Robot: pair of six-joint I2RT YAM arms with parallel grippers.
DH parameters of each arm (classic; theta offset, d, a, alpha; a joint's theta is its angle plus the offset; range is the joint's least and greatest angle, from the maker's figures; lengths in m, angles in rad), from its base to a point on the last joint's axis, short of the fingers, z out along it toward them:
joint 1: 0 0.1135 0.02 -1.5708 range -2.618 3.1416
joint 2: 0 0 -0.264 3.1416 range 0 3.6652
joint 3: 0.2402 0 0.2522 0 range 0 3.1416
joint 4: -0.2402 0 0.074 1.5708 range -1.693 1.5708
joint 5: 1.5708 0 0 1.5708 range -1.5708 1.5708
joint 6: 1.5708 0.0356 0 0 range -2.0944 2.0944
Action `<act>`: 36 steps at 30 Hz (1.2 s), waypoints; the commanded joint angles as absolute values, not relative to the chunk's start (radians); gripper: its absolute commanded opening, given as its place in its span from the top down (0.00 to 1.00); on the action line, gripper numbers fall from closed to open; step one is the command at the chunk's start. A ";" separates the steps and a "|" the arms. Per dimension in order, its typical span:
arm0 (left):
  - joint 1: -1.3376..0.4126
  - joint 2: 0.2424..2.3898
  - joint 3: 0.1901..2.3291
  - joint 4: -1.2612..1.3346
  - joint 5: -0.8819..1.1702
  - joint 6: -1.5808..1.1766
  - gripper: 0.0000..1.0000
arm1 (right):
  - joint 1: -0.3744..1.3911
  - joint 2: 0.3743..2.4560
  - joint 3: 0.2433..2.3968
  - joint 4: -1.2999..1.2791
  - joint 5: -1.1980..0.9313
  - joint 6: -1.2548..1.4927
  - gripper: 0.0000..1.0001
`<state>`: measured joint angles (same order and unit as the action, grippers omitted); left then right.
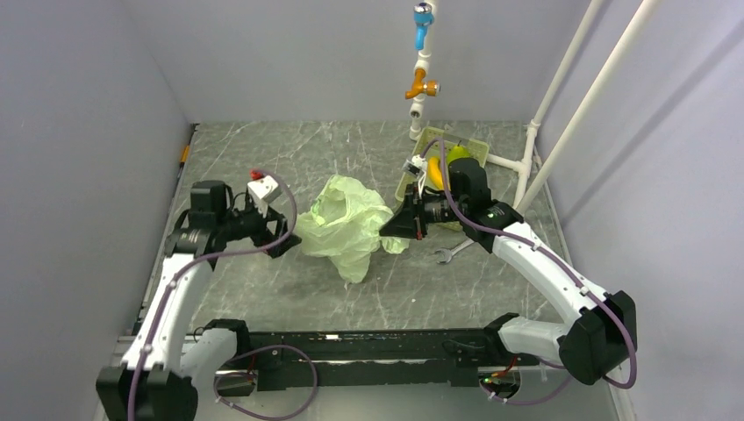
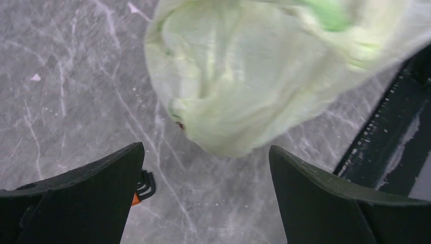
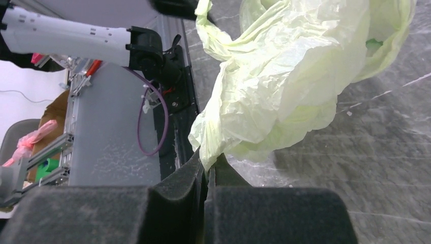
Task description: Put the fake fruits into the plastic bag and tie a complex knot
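Observation:
The plastic bag (image 1: 344, 224) lies crumpled in the middle of the table, pale yellow-green and crinkly. My right gripper (image 1: 397, 230) is shut on its right edge; in the right wrist view the film (image 3: 289, 76) runs down into the closed jaws (image 3: 208, 165). My left gripper (image 1: 288, 239) is open and empty just left of the bag, which fills the top of the left wrist view (image 2: 244, 76) beyond the fingertips (image 2: 206, 168). An orange-yellow fruit (image 1: 433, 174) and a lime-green fruit (image 1: 457, 154) sit in the tray behind my right wrist. A greener patch (image 3: 373, 46) shows through the film.
The pale green tray (image 1: 478, 145) stands at the back right by white pipes (image 1: 526, 167). A steel wrench (image 1: 452, 252) lies under my right forearm. A small orange-and-black block (image 2: 143, 187) lies beside my left finger. The black base rail (image 2: 391, 137) is close.

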<state>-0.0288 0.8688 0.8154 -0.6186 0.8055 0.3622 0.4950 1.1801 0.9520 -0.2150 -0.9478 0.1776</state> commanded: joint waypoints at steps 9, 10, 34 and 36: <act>-0.054 1.100 0.796 -0.358 0.951 0.113 0.30 | 0.503 1.171 0.950 -0.197 -1.006 0.136 1.00; -0.054 1.102 0.802 -0.379 0.959 0.110 0.50 | 0.500 1.178 0.964 -0.216 -1.004 0.115 1.00; 0.267 1.009 0.430 -0.162 0.901 -0.449 1.00 | 0.525 1.102 0.795 -0.333 -0.603 0.146 0.00; 0.268 1.011 0.431 -0.165 0.895 -0.455 1.00 | 0.596 1.142 0.787 -0.281 -0.584 0.180 0.00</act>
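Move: Just off the left hand's open fingers, the near edge of the plastic bag lies about 3 cm ahead, 3 cm to the right and 3 cm lower; the bag's middle is about 13 cm right, 3 cm ahead and 6 cm down. The right hand still pinches the far side, with that middle 9 cm to its left, 3 cm ahead and 9 cm below. The hex keys sit 7 cm ahead, 8 cm left and 20 cm below the left hand. Reaching slightly forward and right to the bag's near edge, the left hand shuts on it, then draws it left about 5 cm and sinks some 7 cm, its wrist rolling and tipping downward. The right hand, after holding nearly still, swings forward about 11 cm, opening wide on the way to let the bag go, then pulls back, right and down. ##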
